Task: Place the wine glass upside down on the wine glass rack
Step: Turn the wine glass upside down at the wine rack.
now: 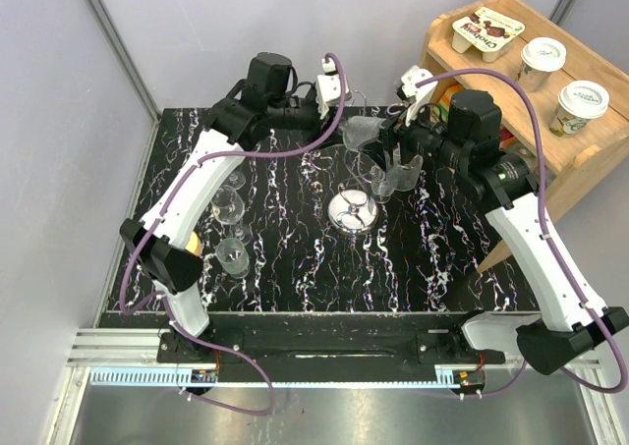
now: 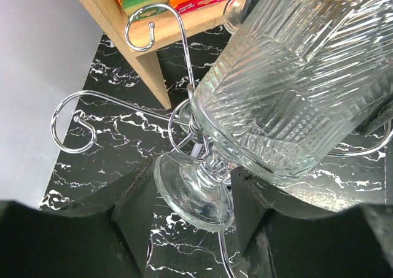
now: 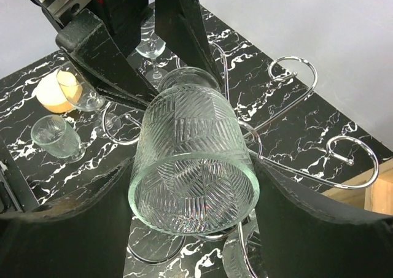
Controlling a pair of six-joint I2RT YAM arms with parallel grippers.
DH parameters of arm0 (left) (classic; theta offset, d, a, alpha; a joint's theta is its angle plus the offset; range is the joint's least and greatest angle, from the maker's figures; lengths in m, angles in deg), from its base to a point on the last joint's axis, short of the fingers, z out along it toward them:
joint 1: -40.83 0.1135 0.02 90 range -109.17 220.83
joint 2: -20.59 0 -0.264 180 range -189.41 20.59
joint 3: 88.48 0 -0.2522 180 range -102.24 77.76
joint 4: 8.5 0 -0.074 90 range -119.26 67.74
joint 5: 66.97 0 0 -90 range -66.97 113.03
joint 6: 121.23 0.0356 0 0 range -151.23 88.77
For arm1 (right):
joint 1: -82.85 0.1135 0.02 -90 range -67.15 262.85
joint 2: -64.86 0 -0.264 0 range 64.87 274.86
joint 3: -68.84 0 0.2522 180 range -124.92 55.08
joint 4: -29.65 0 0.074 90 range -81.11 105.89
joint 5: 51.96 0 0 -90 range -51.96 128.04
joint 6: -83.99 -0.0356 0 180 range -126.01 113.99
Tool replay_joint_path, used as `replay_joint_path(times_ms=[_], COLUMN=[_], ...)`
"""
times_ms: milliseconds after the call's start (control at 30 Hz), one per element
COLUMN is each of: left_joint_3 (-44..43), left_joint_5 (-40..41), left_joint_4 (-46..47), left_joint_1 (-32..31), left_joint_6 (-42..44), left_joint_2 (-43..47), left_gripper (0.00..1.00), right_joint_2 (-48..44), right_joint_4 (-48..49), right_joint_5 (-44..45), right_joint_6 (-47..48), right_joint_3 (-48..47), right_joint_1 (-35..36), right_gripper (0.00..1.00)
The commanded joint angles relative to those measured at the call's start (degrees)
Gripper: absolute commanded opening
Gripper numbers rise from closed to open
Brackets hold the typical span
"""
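The wine glass (image 2: 295, 75), ribbed clear glass, hangs tilted over the wine glass rack (image 2: 73, 115), whose curled chrome arms spread beneath it. My left gripper (image 2: 196, 175) is shut on its round foot (image 2: 196, 195), one black finger on each side. My right gripper (image 3: 193, 167) is shut on the bowl (image 3: 193, 149), whose open rim faces that camera. In the top view both grippers meet above the rack's shiny disc base (image 1: 351, 210): the left gripper (image 1: 356, 131) from the back left, the right gripper (image 1: 398, 155) from the right, with the glass (image 1: 393, 178) between them.
Several other glasses (image 1: 228, 204) (image 1: 234, 253) and a yellow object (image 1: 197, 241) stand on the black marbled table at the left. A wooden shelf (image 1: 590, 150) with paper cups (image 1: 543, 60) sits at the back right, close behind the right arm.
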Motion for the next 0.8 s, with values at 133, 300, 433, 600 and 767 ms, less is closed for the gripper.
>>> replay_joint_path(times_ms=[133, 300, 433, 600, 767], left_joint_3=[-6.13, -7.28, -7.89, -7.72, -7.19], left_joint_5=[1.31, 2.54, 3.33, 4.74, 5.35], left_joint_4=[1.1, 1.1, 1.1, 0.75, 0.49], left_joint_1=[-2.93, -3.45, -3.63, -4.07, -4.6], left_joint_6=[-0.24, -0.85, -0.85, 0.11, 0.64], left_joint_2=[1.8, 1.19, 1.27, 1.45, 1.71], left_gripper=[0.0, 0.0, 0.0, 0.0, 0.0], right_joint_2=[1.56, 1.65, 1.03, 1.29, 2.61], right_joint_4=[-2.94, -3.82, -3.82, -5.13, -6.37], right_joint_5=[12.09, 12.62, 12.62, 12.35, 11.22], right_joint_6=[3.93, 5.42, 5.51, 6.04, 6.39], right_joint_3=[0.57, 0.74, 1.18, -0.92, -1.98], right_joint_1=[-2.69, -2.69, -2.69, -2.69, -2.69], right_gripper=[0.57, 0.66, 0.94, 0.96, 0.96])
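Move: Both hands are above the rack and already share the wine glass: left fingers on its foot end, right fingers around its bowl. From the left hand, the rack's hub is about 10 cm below, 2 cm ahead and 3 cm right; the rack's far hook is some 12 cm ahead, 3 cm right. From the right hand, the hub lies 3 cm ahead, 3 cm left and 11 cm down, and a racked glass about 4 cm back, 3 cm right, well below. The right fingers open from their grip on the bowl, then that hand drops about 5 cm while shifting some 4 cm right and a little forward, turning slightly clockwise. The glass's foot end comes free of the left fingers, which snap fully shut with nothing between them as that hand, after a small dip, rises about 3 cm and edges right. ##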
